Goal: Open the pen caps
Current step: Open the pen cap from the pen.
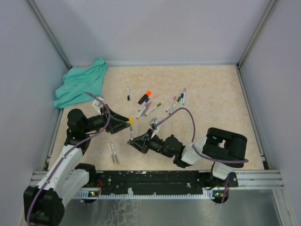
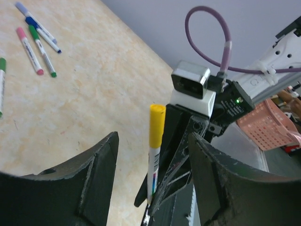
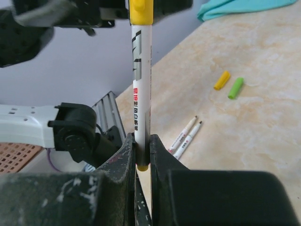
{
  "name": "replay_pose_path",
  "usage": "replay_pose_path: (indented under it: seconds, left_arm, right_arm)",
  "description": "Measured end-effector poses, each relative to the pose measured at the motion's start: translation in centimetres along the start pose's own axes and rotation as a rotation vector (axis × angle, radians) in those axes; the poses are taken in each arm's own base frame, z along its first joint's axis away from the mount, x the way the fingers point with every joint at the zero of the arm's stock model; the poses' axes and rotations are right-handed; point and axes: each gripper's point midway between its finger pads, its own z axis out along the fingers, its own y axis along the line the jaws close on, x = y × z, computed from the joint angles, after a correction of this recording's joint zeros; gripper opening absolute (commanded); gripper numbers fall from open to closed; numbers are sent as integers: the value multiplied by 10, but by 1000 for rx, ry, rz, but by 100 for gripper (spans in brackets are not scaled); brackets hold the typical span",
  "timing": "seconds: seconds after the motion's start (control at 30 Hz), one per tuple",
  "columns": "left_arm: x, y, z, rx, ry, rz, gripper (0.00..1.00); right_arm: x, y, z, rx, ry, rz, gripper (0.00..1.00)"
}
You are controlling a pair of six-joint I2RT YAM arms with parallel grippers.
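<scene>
A white pen [image 3: 141, 94] stands upright with its yellow cap [image 3: 140, 12] still on top. My right gripper [image 3: 142, 146] is shut on the pen's lower barrel. In the top view this gripper [image 1: 134, 140] sits mid-table with the yellow cap [image 1: 131, 121] above it. My left gripper [image 2: 155, 174] is open, its fingers [image 2: 94, 179] standing either side of the yellow cap [image 2: 156, 125] without touching it. A loose yellow cap [image 3: 222, 80] and a loose green cap [image 3: 236, 88] lie on the table. Two uncapped pens [image 3: 186, 136] lie beside them.
Several capped pens [image 1: 157, 104] and an orange-capped marker [image 1: 145, 97] lie mid-table, with a black pen [image 1: 128, 93] to their left. A teal cloth [image 1: 80, 82] is bunched at the back left corner. The two uncapped pens [image 1: 113, 153] lie near the front edge.
</scene>
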Motion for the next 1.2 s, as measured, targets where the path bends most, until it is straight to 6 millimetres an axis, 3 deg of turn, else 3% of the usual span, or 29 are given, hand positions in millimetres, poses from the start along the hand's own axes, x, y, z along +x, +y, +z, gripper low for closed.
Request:
replay_pose_path:
  seconds: [0.23, 0.4, 0.57, 1.0, 1.1, 1.2]
  left_arm:
    - [4, -11, -1, 89, 30, -38, 52]
    - [5, -17, -1, 127, 47, -46, 43]
    - [6, -19, -1, 148, 55, -59, 32]
    - [6, -22, -1, 177, 67, -70, 34]
    - [8, -21, -1, 181, 73, -79, 21]
    - [8, -20, -1, 183, 77, -82, 1]
  right_arm:
    - [-11, 14, 1, -78, -37, 9, 0]
    - [6, 10, 1, -89, 12, 17, 0]
    - [7, 17, 1, -131, 13, 24, 0]
    - [7, 25, 6, -183, 21, 31, 0]
    - [9, 26, 5, -189, 28, 31, 0]
    - [8, 27, 5, -196, 28, 32, 0]
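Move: The yellow cap tops the pen held upright in the right gripper. It sits right at the left hand's open fingertips, about 1 cm ahead and 1 cm to the right, at level height. From the right hand it is roughly 4 cm ahead, 1 cm right and 10 cm up. On the table some 24 cm below the left hand, two uncapped pens lie about 4 cm back and 10 cm left; the loose green cap lies about 10 cm ahead and 12 cm left. Ease the left gripper back about 2 cm, turning it some 10 degrees clockwise, and close its wide-open fingers around the yellow cap until they come against its sides. With the right gripper, keep the pen pinched near its lower end and bring it back about 2 cm and left towards the left fingers, turning counter-clockwise by about 10 degrees and tilting slightly. ##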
